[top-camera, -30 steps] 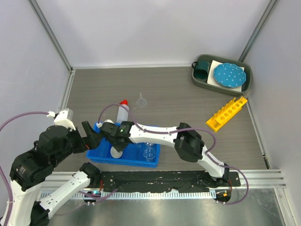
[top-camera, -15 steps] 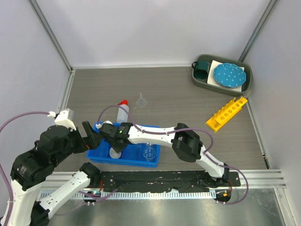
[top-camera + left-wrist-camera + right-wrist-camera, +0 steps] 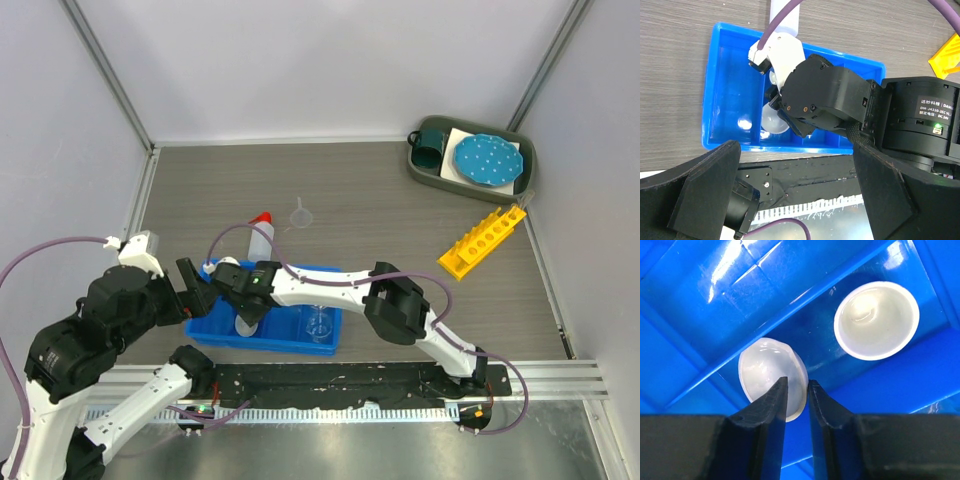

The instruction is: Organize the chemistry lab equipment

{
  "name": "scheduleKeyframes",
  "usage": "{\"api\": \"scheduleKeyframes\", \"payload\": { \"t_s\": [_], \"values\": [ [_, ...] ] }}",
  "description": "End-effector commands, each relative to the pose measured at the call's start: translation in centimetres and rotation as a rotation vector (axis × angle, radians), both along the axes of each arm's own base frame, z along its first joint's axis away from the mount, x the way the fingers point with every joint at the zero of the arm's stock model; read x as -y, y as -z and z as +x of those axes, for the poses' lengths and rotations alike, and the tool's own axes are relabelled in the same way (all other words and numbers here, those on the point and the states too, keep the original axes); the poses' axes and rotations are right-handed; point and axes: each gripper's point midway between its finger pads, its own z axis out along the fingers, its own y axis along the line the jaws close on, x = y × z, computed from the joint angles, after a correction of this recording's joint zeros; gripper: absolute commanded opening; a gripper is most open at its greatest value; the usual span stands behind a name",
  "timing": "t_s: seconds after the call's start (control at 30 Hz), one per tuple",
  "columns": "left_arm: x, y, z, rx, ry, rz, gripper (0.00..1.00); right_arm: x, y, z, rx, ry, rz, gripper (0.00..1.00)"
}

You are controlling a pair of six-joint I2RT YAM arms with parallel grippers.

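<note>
A blue tray (image 3: 212, 331) lies near the table's front edge. My right gripper (image 3: 249, 306) reaches down into it. In the right wrist view its jaws (image 3: 797, 382) stand slightly open astride the rim of a small white round dish (image 3: 765, 369), which tilts on the tray floor (image 3: 715, 300). A second white dish (image 3: 876, 320) sits flat beside it. A clear beaker (image 3: 318, 322) stands in the tray's right part. The white squeeze bottle with red nozzle (image 3: 260, 240) lies just behind the tray, the funnel (image 3: 302, 214) beyond it. My left gripper (image 3: 194, 292) hangs wide open at the tray's left end, holding nothing.
The yellow holed tube rack (image 3: 482, 240) lies at the right. A grey bin (image 3: 418, 172) in the far right corner holds a teal mug (image 3: 432, 148) and a blue dotted plate (image 3: 487, 160). Walls close off three sides.
My right jaws have parted a little around the dish's rim, and the right wrist has shifted slightly left. The left arm has stayed still.
</note>
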Motion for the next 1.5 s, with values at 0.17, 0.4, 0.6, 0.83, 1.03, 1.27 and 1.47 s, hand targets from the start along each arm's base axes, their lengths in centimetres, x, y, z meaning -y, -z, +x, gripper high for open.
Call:
{"api": "scheduleKeyframes", "payload": {
  "t_s": [0.17, 0.4, 0.6, 0.83, 1.03, 1.27, 1.47],
  "values": [
    [-1.1, 1.4, -1.4, -0.077, -0.004, 0.054, 1.0, 0.2, -1.4, 0.7, 0.046, 0.001, -0.028, 0.37],
    [-1.3, 0.9, -1.4, -0.069, -0.01, 0.062, 1.0, -0.1, -4.4, 1.8, 0.102, 0.016, -0.004, 0.42],
    [-1.3, 0.6, -1.3, -0.069, -0.008, 0.07, 1.0, 0.5, -7.8, 2.9, 0.171, 0.033, 0.011, 0.43],
    [-1.2, 0.5, -1.2, -0.072, -0.004, 0.069, 1.0, 3.0, -12.9, 6.6, 0.246, 0.16, 0.07, 0.5],
    [-1.0, 0.2, -1.1, -0.068, 0.004, 0.066, 1.0, 8.0, -14.5, 14.2, 0.225, 0.391, 0.121, 0.51],
    [-1.1, 0.3, -0.9, -0.068, 0.0, 0.084, 1.0, 12.1, -13.4, 22.0, 0.259, 0.551, 0.138, 0.59],
    [-1.2, -0.4, -0.5, -0.037, 0.006, 0.092, 1.0, 13.6, -12.3, 27.0, 0.216, 0.632, 0.185, 0.65]
  ]
}}
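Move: The clear funnel lies about 29 cm ahead of the right hand, some 11 cm to its right and a couple of centimetres lower. The red-capped wash bottle is roughly 21 cm ahead, almost in line. In the blue box the white dish just placed is 2 cm back and 2 cm left, the small white cup 6 cm ahead and 2 cm left. From the idle left hand the funnel is some 33 cm ahead, 14 cm right and 26 cm below. Upwards first and slowly, the right hand opens its barely parted fingers wider and comes free of the white dish's rim. It then speeds up, sweeping out of the blue box forward and to the right towards the funnel, about 24 cm forward, 15 cm right and 11 cm up in all. The wrist turns some 35 degrees clockwise on the way while the fingers keep opening to a bit over half. ##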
